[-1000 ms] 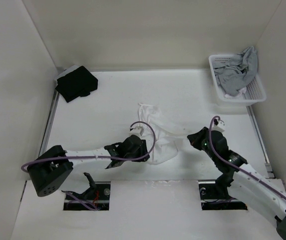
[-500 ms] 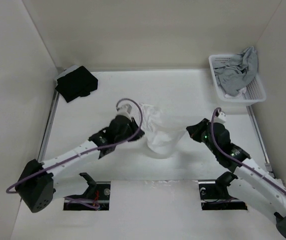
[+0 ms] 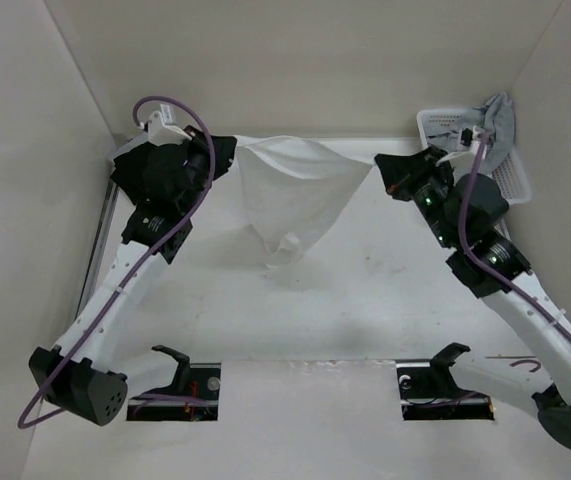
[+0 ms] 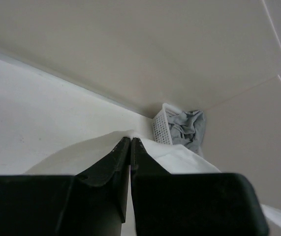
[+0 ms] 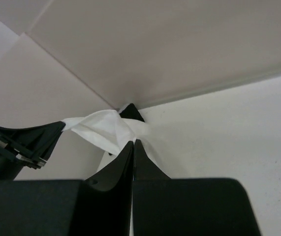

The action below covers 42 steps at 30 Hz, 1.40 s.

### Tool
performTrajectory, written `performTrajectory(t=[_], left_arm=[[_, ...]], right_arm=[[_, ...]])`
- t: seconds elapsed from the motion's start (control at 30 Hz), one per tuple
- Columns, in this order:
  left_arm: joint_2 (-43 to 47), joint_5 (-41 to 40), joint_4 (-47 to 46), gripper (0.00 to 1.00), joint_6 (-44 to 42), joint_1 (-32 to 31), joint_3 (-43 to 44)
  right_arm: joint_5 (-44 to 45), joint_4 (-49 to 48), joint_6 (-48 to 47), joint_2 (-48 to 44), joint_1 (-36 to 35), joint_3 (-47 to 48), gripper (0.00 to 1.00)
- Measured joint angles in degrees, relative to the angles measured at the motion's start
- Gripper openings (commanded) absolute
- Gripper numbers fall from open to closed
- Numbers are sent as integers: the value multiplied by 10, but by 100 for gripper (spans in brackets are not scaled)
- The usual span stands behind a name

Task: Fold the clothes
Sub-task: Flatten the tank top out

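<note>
The clothes [image 3: 295, 185], a white camisole, hang in the air stretched between my two grippers, with the lower end drooping to a point [image 3: 280, 250] above the table. My left gripper [image 3: 227, 158] is shut on the cloth's left top corner near the back left. In the left wrist view the left gripper [image 4: 130, 139] pinches white fabric [image 4: 179, 157]. My right gripper [image 3: 383, 172] is shut on the right top corner. Seen from the right wrist, the right gripper [image 5: 133, 141] has the clothes [image 5: 98, 128] running out to the left from its tips.
A white basket [image 3: 510, 185] holding a grey garment [image 3: 475, 140] stands at the back right, close behind my right arm. A black garment [image 5: 130, 112] lies in the back left corner, mostly behind my left arm. Walls close in the back and both sides.
Both arms have risen and swung to the back, spreading apart. The left gripper closed on the camisole, which came up off the table and now hangs stretched between them.
</note>
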<state>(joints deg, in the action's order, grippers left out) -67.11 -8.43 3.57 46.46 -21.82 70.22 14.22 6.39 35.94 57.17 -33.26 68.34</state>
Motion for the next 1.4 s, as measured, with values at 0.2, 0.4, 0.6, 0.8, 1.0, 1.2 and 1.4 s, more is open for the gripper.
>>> performTrajectory(t=[0.2, 0.4, 0.6, 0.8, 1.0, 1.2, 1.4], left_arm=[[116, -59, 18, 2, -5, -18, -19], [179, -83, -8, 3, -13, -58, -19], [101, -68, -16, 3, -5, -43, -42], [-60, -24, -10, 3, 14, 29, -30], [-195, 29, 7, 3, 31, 78, 85], [-155, 54, -17, 4, 28, 74, 140], [-27, 57, -89, 4, 30, 68, 11]], right_arm=[[71, 12, -68, -125, -117, 20, 0], [113, -3, -102, -152, -171, 58, 0], [67, -3, -82, -73, -87, 38, 0], [-53, -4, -33, 80, 50, 42, 0], [-147, 10, 1, 259, 123, 166, 0], [-184, 15, 3, 239, 125, 237, 0], [-190, -47, 14, 103, 121, 103, 0]])
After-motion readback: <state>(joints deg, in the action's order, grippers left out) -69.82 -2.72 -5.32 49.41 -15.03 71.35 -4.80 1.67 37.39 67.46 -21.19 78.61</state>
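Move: Both hands hold the tank top's edge high up, pinched some 29 cm apart. Its middle hangs about 14 cm to the left hand's right, roughly 4 cm back and 15 cm below; from the right hand, about 15 cm to the left, 4 cm back and 17 cm below. The laundry basket stands some 32 cm to the right hand's right, 27 cm farther out and 36 cm below. The black cloth lies about 28 cm left of the left hand, 18 cm ahead and 39 cm below. Keeping the tank top's edge pinched between shut fingers, both hands shake it together. They draw back and up about 10 cm with fingertips tipping up, whip forward and down some 20 cm as the wrists dip about 25 degrees, then rise again sharply while easing back, tilting up once more. ##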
